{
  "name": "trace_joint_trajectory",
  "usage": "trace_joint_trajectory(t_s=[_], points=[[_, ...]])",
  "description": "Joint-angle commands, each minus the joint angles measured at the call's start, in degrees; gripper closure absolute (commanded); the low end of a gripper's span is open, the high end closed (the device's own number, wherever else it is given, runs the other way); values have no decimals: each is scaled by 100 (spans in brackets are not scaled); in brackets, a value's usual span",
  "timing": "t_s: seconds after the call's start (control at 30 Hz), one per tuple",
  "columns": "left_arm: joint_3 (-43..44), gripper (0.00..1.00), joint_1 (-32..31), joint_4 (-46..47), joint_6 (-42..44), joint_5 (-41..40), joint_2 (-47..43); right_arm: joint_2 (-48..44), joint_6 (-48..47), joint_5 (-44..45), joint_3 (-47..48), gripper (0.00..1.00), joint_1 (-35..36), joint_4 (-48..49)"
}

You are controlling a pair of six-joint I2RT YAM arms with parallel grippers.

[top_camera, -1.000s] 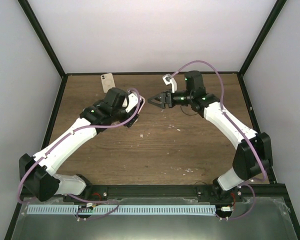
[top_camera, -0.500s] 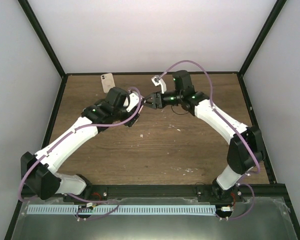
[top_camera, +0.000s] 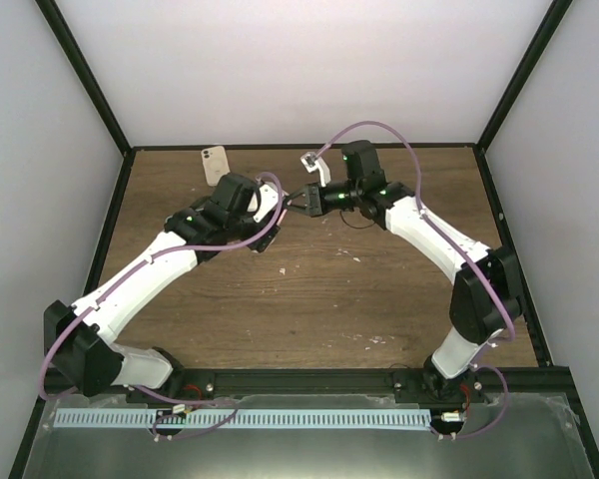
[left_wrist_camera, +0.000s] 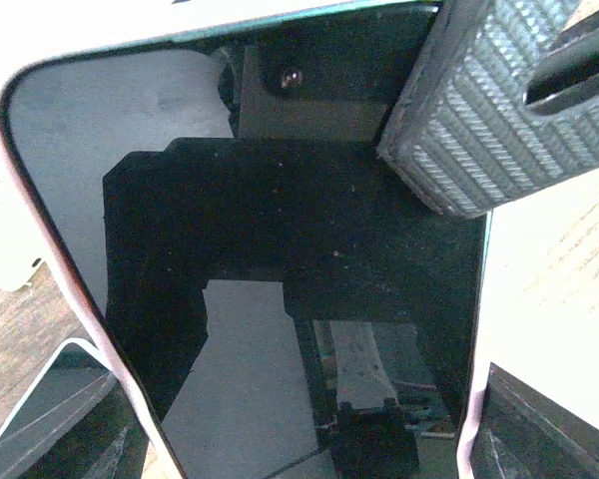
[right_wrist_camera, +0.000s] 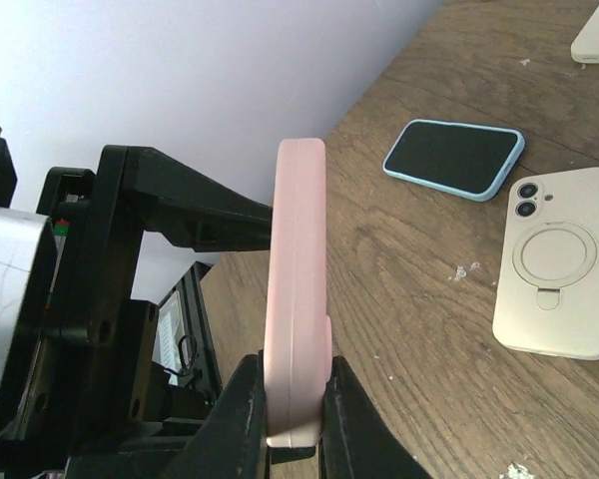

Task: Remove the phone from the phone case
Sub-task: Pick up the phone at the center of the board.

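Note:
The phone [left_wrist_camera: 280,249] shows its black screen filling the left wrist view, framed by the pink phone case [left_wrist_camera: 40,249]. My left gripper [left_wrist_camera: 315,399] is shut across the case's width and holds it in the air above the table. In the right wrist view the pink case [right_wrist_camera: 298,279] stands edge-on, and my right gripper [right_wrist_camera: 295,419] is shut on its lower end, one finger on each face. A grey ribbed finger [left_wrist_camera: 479,120] lies over the screen's upper right corner. From above, the left gripper [top_camera: 278,207] and the right gripper [top_camera: 298,203] meet at the table's back centre.
A blue-cased phone [right_wrist_camera: 454,160] and a cream case with a ring stand [right_wrist_camera: 554,264] lie on the wooden table beyond the pink case. Another cream item [right_wrist_camera: 597,35] lies further off. A cream case [top_camera: 214,165] lies at the back left. Black frame posts and white walls enclose the table.
My right arm swung left to the phone held by the left gripper, and its jaws went from open to shut on the pink case. The left arm stayed put.

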Motion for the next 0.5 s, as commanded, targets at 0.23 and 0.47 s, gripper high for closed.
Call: trace_joint_trajectory(t_s=[0.23,0.47], points=[[117,0,595,-129,-212,1842,-305,-329,-965,-324,284,99,-235,-351],[20,0,920,-448,-619,3124,-520,-692,-2033,-1119,282,99,-742,-913]])
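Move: Between the two hands, the phone in its pink case hangs steeply, already gripped by both. Its middle is about 1 cm ahead of, 1 cm right of and 1 cm above the left hand; from the right hand it is some 4 cm left, 2 cm back and 3 cm lower. On the table roughly 20 cm below the left hand, the beige case lies about 6 cm ahead and 5 cm left, the blue-cased phone some 7 cm ahead and 20 cm left. Letting go of the phone's long sides, the left fingers spread to fully open and the hand eases about 1.5 cm back and as much up, rolling some 15 degrees so its left side drops. The right hand keeps its pinch near the phone's upper right corner and, speeding up, draws the phone about 3 cm to the right, away from the left hand. ##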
